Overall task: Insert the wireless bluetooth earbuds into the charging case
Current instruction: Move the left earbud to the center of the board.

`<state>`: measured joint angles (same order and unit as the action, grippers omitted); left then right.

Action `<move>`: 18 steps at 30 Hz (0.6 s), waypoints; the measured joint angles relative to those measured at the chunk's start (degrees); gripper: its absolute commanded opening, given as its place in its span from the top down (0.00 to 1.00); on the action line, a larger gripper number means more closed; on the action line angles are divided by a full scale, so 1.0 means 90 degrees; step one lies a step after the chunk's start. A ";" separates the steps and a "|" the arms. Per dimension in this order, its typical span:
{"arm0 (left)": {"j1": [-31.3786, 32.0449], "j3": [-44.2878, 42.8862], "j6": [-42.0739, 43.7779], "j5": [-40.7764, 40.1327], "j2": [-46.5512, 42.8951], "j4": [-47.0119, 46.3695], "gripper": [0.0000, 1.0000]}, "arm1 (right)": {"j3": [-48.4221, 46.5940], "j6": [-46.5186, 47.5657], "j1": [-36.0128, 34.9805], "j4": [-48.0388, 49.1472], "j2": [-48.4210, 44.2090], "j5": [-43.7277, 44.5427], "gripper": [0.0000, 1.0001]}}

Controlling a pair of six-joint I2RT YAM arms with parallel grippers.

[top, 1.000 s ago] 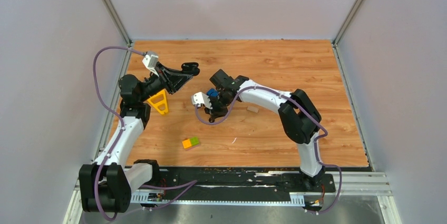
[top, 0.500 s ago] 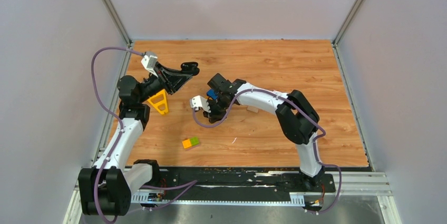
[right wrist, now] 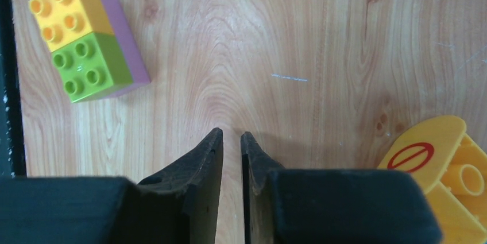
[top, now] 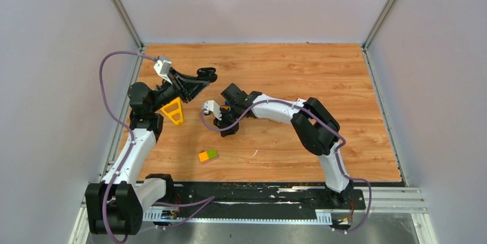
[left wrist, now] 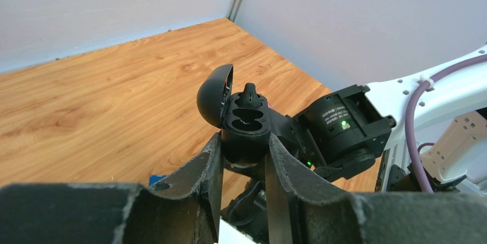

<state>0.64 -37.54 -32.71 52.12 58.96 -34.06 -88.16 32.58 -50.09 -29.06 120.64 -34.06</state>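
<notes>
My left gripper (left wrist: 244, 140) is shut on the black charging case (left wrist: 246, 130), holding it up above the table with its lid (left wrist: 213, 95) swung open. One black earbud (left wrist: 250, 92) sticks up from the far slot, and the near slot looks empty. In the top view this gripper (top: 207, 74) and the case sit at the back left. My right gripper (right wrist: 231, 135) hovers over bare wood, its jaws open by a narrow gap with nothing between them. From above, the right gripper (top: 228, 130) is just right of and nearer than the case. No other earbuds show.
A yellow and green block (right wrist: 86, 40) lies ahead and left of the right fingers, near the front (top: 208, 155). A yellow sign piece (right wrist: 442, 163) lies to their left, below the left arm (top: 173, 111). A thin white sliver (top: 254, 153) rests on the wood.
The right arm has swung left toward the left arm, and its jaws have parted a little. The left arm and the case have stayed put.
</notes>
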 measured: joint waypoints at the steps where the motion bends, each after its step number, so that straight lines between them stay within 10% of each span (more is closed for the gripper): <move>1: 0.0000 0.0000 0.0000 0.0000 0.0002 0.0000 1.00 | 0.0000 -0.0104 -0.0019 0.0085 0.0044 0.0041 0.81; 18: 0.0000 0.0002 -0.0002 -0.0027 0.0002 -0.0002 1.00 | 0.1336 -0.0333 0.0318 0.0500 -0.0733 0.1292 0.85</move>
<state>0.64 -37.52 -32.73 51.88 58.98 -34.09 -76.14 29.58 -47.22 -24.56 114.04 -22.44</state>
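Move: The left earbud lies almost under the right fingertips, roughly 3 cm below, 1 cm ahead and 1 cm to their right. The orange block stands about 8 cm straight ahead, and the blue block some 10 cm ahead and 4 cm right. The green-yellow block is about 8 cm back and 8 cm to the left. From the left hand, the earbud is about 9 cm right, 6 cm back and 30 cm down. No grip on the left earbud can be made out: the right fingertips first sink about 2 cm beside it, then draw off low over the board, about 6 cm to the right and 2 cm forward, away from the earbud. The hand turns some 10 degrees clockwise and its fingers point a little more steeply down, staying slightly open. ##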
